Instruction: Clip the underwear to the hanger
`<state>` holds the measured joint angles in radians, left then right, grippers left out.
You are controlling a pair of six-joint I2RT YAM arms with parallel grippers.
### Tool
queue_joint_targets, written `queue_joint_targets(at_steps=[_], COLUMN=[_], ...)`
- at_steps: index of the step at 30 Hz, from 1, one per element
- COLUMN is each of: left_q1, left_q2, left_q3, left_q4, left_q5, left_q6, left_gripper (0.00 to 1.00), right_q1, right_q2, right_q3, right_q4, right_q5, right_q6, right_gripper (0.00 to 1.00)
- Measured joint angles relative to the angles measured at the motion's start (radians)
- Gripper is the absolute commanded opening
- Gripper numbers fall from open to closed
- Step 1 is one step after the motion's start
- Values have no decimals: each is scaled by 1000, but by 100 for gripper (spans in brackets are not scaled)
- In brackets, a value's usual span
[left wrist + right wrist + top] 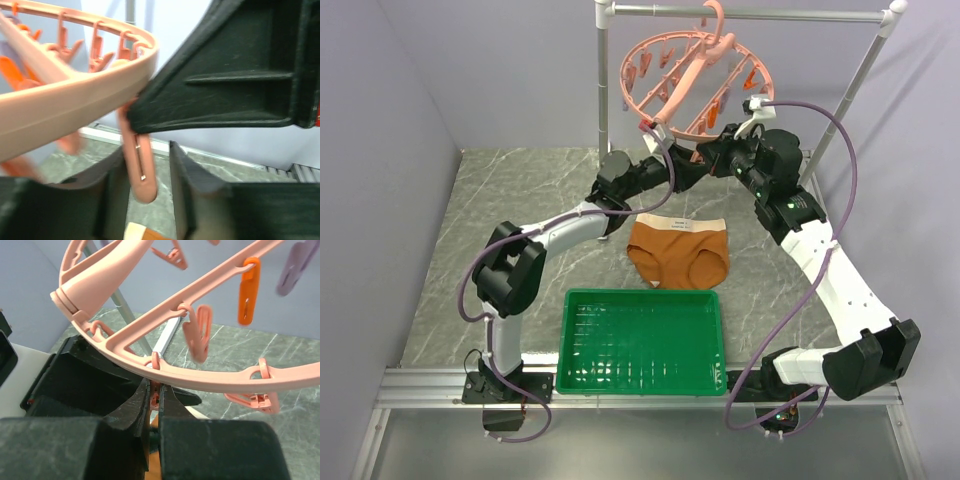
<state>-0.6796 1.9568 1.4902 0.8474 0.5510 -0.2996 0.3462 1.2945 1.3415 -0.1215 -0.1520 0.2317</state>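
The pink ring hanger [695,85] hangs by its hook from the rack bar, with clothespins dangling round its rim [210,377]. The rust-orange underwear [678,252] lies flat on the table below, apart from both grippers; a corner of it [136,233] shows under the left fingers. My right gripper [159,390] is shut on the top of a pink clothespin just under the rim. In the left wrist view that clothespin [140,167] hangs between the fingers of my left gripper [148,165], which stands open around it. Both grippers meet under the ring's near edge [700,160].
A green tray [642,296] sits at the near edge of the table, just in front of the underwear. The grey rack bar [750,14] and its slanted legs stand at the back. Purple walls close in left and right.
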Motion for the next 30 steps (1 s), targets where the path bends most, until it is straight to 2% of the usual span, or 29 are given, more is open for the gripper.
queue_joint_targets(at_steps=[1,4,10,17,21,23,30], left_q1=[-2,-10,-3,56,69,69,76], left_q2=[0,-1,-47,-240,-360,-382,-304], left_q3=[0,0,-60,-307,-443,-462,-417], left_q4=[-1,-1,-8,-66,-153,-216,-531], left_q5=[3,11,16,25,0,-31,-240], left_q6=[0,0,-4,-39,-40,-49,-96], left_gripper=[48,52,56,60,63,64,64], right_q1=[0,0,0,-2,-4,-5,-6], right_q2=[0,0,0,0,0,0,0], right_q3=[0,0,0,0,0,0,0], right_q4=[1,5,5,10,10,10,10], right_q5=[-3,-11,-27,-29,-29,-29,-31], right_q6=[2,7,7,7,7,7,7], right_gripper=[0,0,0,0,0,0,0])
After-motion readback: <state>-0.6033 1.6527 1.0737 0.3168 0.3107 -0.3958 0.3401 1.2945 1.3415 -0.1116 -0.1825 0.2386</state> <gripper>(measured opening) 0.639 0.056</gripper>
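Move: The underwear lies flat on the table about 34 cm below the left hand, its middle roughly 3 cm ahead and 3 cm to the left. The pink clip hangs between that hand's fingertips; the round hanger's middle is some 14 cm ahead, 1 cm left and 6 cm higher. The green tray sits around 27 cm back and 12 cm left, at table height. From the right hand, already pinching the clip, the underwear is about 5 cm left, 2 cm ahead and 37 cm below. Backing off about 5 cm and swinging left, the left hand, its fingers opening wider, comes away from around the clip; it then drops steeply towards the underwear, some 15 cm lower in all, while coming forward again, and its fingers tip from slightly up to slightly down and swing round more forward. The right hand stays put, keeping its closed pinch on the clip just under the rim. ##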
